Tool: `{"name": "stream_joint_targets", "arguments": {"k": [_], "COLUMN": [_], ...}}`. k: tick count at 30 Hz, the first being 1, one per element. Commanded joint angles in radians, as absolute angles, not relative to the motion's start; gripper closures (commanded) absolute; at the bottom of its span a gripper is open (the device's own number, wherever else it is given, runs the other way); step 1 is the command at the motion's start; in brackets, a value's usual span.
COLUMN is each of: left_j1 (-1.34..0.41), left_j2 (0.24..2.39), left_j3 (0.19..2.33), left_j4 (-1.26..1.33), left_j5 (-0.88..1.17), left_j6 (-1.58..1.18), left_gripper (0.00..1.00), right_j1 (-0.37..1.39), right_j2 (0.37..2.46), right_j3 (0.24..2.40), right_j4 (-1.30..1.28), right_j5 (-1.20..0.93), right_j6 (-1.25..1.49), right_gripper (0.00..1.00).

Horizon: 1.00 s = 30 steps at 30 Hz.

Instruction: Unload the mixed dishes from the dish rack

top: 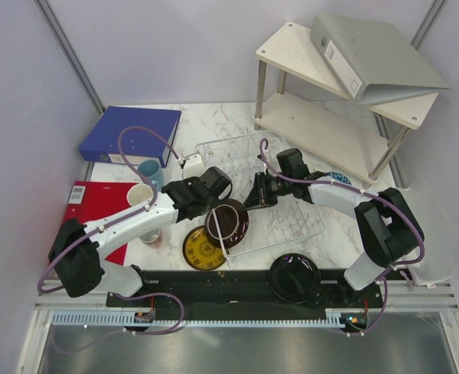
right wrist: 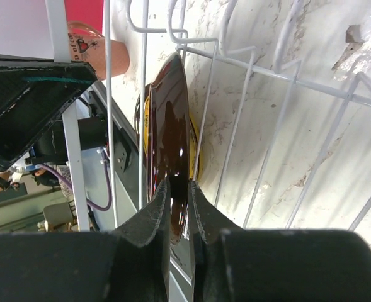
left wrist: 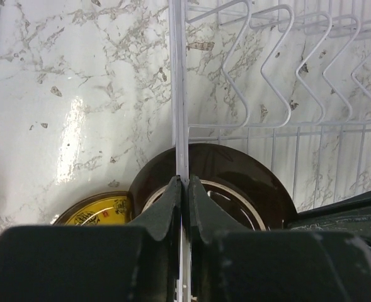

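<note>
The dish rack [top: 280, 195], a white wire basket, lies in the middle of the table. My left gripper [top: 216, 201] is shut on the rack's left rim wire [left wrist: 179, 113], which runs straight up between the fingers. A dark red-black plate [top: 227, 221] stands tilted at that rim, and my right gripper [top: 251, 202] is shut on its edge [right wrist: 171, 126]. Under it lies a yellow-brown plate [top: 202, 249], whose edge also shows in the left wrist view [left wrist: 100, 212]. A glossy black plate [top: 294, 276] rests near the front edge. The left gripper [left wrist: 183, 184] and right gripper [right wrist: 177, 185] fill the bottom of their own views.
A light-blue mug [top: 150, 169] and a white mug [top: 140, 195] stand left of the rack, beside a red book [top: 97, 204] and a blue binder [top: 129, 134]. A small blue dish [top: 340, 178] lies right of the rack. The white two-tier shelf [top: 323, 117] carries a grey binder [top: 369, 54].
</note>
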<state>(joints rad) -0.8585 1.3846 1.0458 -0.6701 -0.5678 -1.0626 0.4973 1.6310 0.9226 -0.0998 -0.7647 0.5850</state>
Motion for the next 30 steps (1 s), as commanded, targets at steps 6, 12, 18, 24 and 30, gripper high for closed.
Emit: {"name": "stream_joint_targets", "arguments": {"k": [6, 12, 18, 24, 30], "left_j1": [-0.842, -0.842, -0.842, -0.842, -0.841], "left_j2": [1.261, 1.252, 1.241, 1.192, 1.137], "left_j3": [0.997, 0.962, 0.971, 1.000, 1.054], "left_j4": [-0.563, -0.565, -0.568, -0.584, -0.649], "left_j5": [-0.604, -0.581, -0.561, -0.560, -0.587], "left_j6": [-1.000, -1.008, -0.967, -0.893, -0.790], "left_gripper": [0.67, 0.67, 0.60, 0.40, 0.31], "right_j1": [0.488, 0.486, 0.486, 0.486, 0.488], "right_j2": [1.621, 1.640, 1.600, 1.527, 1.425], "right_j3": [0.946, 0.940, 0.956, 1.057, 1.195], "right_j4": [-0.094, -0.094, -0.118, -0.235, -0.321], "right_j5": [-0.658, -0.663, -0.591, -0.386, -0.158], "right_j6": [0.528, 0.528, 0.517, 0.479, 0.448], "right_gripper": [0.80, 0.67, 0.44, 0.35, 0.32]}}
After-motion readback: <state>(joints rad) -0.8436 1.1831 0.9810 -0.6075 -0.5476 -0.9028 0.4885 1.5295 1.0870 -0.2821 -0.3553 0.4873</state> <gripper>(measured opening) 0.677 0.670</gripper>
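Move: The right hand pinches the brown plate by its right edge, the plate's middle about 5 cm left, 3 cm back and 3 cm below; the yellow plate lies on the counter about 11 cm left, 8 cm back and 9 cm below that hand. From the left hand, which grips the rack's left rail, the brown plate is some 3 cm right, 2 cm back and 7 cm below, and the yellow plate about 3 cm left, 8 cm back and 11 cm below; the pink mug stands some 18 cm left, 4 cm back and 8 cm below. The right hand eases down about 2 cm and slightly forward, opens to let go of the brown plate by the rack's left side, then pulls away forward, finishing roughly 7 cm farther out, 4 cm higher and 3 cm to the right, its wrist turned some 25 degrees so the fingers swing from left towards forward. The left hand meanwhile opens and lets go of the rack's left rail, rising, dipping a little and rising again to end about 4 cm up, with the rail below between its spread fingers. ##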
